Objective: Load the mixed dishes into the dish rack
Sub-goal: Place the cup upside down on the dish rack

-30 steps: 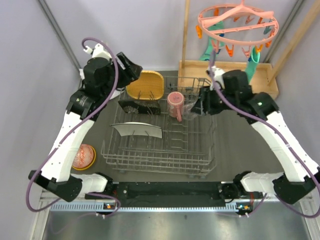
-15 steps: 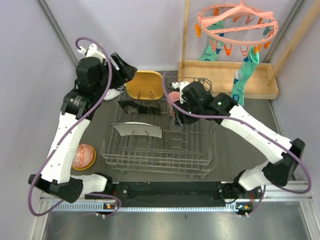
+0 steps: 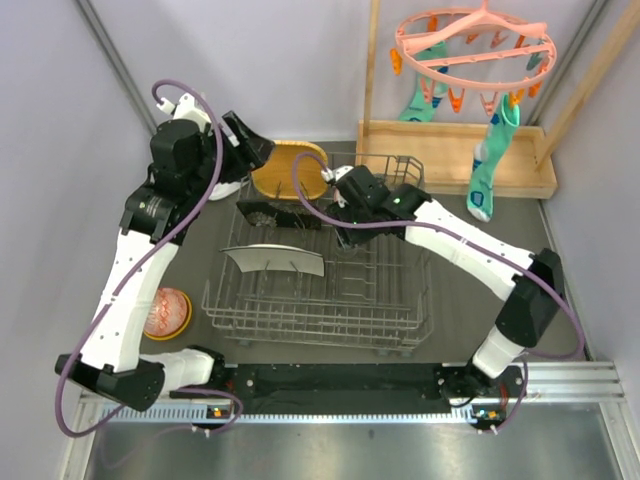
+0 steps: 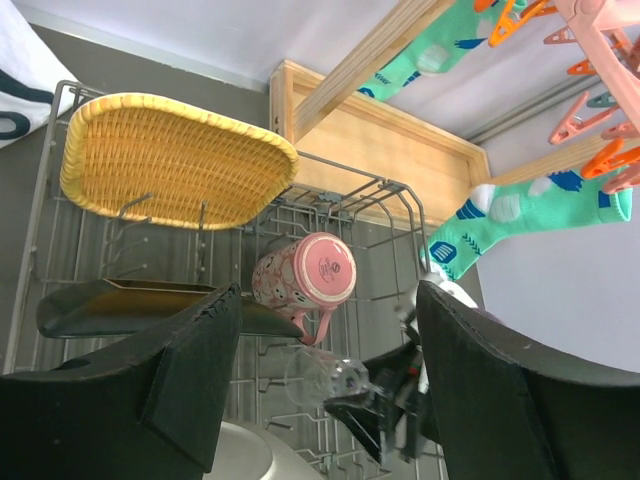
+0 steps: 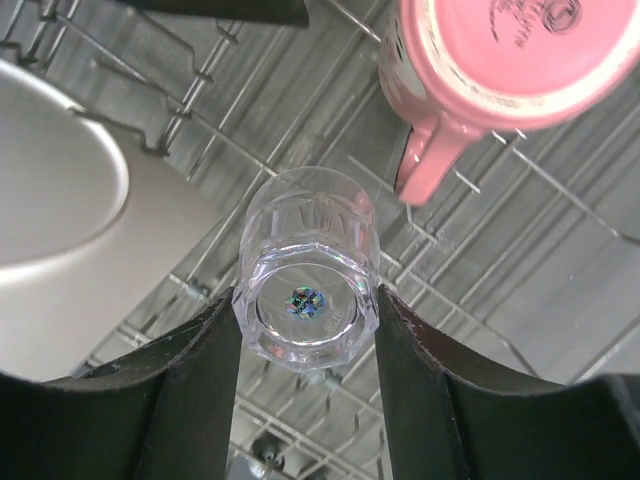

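The grey wire dish rack (image 3: 320,305) fills the middle of the table. In its back rows stand the yellow plate (image 3: 290,168) and the black plate (image 3: 278,213); the pale plate (image 3: 275,260) leans further forward. My right gripper (image 5: 308,310) is shut on the small clear glass (image 5: 308,265), holding it over the rack floor just beside the pink cup (image 5: 500,70), which rests on the prongs. My left gripper (image 4: 325,300) hangs open and holds nothing, above the rack's back left, by the yellow plate (image 4: 170,160). The orange bowl (image 3: 167,312) sits on the table left of the rack.
A pink peg hanger (image 3: 475,45) with teal socks (image 3: 487,165) hangs at the back right over a light wooden tray (image 3: 450,155). A white cloth with black print (image 4: 20,80) lies behind the rack's left corner.
My right arm has swung left from the rack's back right to over its middle, carrying the glass to beside the pink cup. My left gripper has drawn back a little and opened slightly.
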Robot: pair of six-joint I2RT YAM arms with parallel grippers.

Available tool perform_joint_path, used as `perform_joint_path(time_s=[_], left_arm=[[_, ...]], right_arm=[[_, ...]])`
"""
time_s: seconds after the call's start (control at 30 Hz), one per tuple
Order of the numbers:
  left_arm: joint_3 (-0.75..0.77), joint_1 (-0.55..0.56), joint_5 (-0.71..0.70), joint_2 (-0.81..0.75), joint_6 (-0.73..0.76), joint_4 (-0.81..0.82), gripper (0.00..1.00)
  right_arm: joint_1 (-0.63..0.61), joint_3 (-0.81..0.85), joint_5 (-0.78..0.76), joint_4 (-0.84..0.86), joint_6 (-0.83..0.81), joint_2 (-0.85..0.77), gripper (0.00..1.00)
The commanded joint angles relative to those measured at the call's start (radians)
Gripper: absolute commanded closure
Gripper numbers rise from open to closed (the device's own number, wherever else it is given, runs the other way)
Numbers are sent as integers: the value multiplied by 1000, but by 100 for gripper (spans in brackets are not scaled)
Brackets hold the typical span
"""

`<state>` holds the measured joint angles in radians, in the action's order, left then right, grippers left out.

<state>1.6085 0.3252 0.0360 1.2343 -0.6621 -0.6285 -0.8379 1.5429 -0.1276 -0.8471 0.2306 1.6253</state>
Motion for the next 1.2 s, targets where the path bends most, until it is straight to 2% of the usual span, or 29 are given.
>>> perform_joint_path(time_s=[0.0, 0.4, 0.77, 0.87, 0.9, 0.93, 1.17], left_arm=[[-1, -6, 37, -35, 7, 64, 25], [-16, -8, 45, -53, 7, 76, 24], [-27, -9, 47, -59, 9, 73, 23], [-35, -9, 42, -62, 10, 76, 23], [-36, -9, 44, -64, 10, 78, 23], [-41, -9, 42, -65, 10, 79, 23], [-36, -11, 42, -68, 10, 84, 23]], right_arm=[[-23, 78, -32, 62, -22, 33, 100], [-23, 108, -18, 60, -33, 149, 100], [-23, 68, 0, 88, -19, 208, 100], [-23, 57, -1, 94, -11, 215, 87], [-23, 51, -3, 97, -10, 217, 74], [-23, 51, -3, 95, -10, 219, 69], [-23, 40, -49, 83, 9, 208, 59]])
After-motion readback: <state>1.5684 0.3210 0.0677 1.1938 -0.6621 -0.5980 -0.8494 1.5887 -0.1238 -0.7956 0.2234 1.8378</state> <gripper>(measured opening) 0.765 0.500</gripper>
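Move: The right hand already holds the clear cup upside down; its place in the rack lies about 3 cm left, 2 cm ahead and 10 cm below. From that hand, the pink mug stands some 8 cm ahead and 2 cm right, the white dish 14 cm left and 4 cm back, the black plate 13 cm left and 5 cm ahead, all lower. The cup's place is roughly 5 cm back, 11 cm right and far below the left hand. Right hand, keeping its grip, lowers the cup about 6 cm into the rack, easing left and slightly forward. ##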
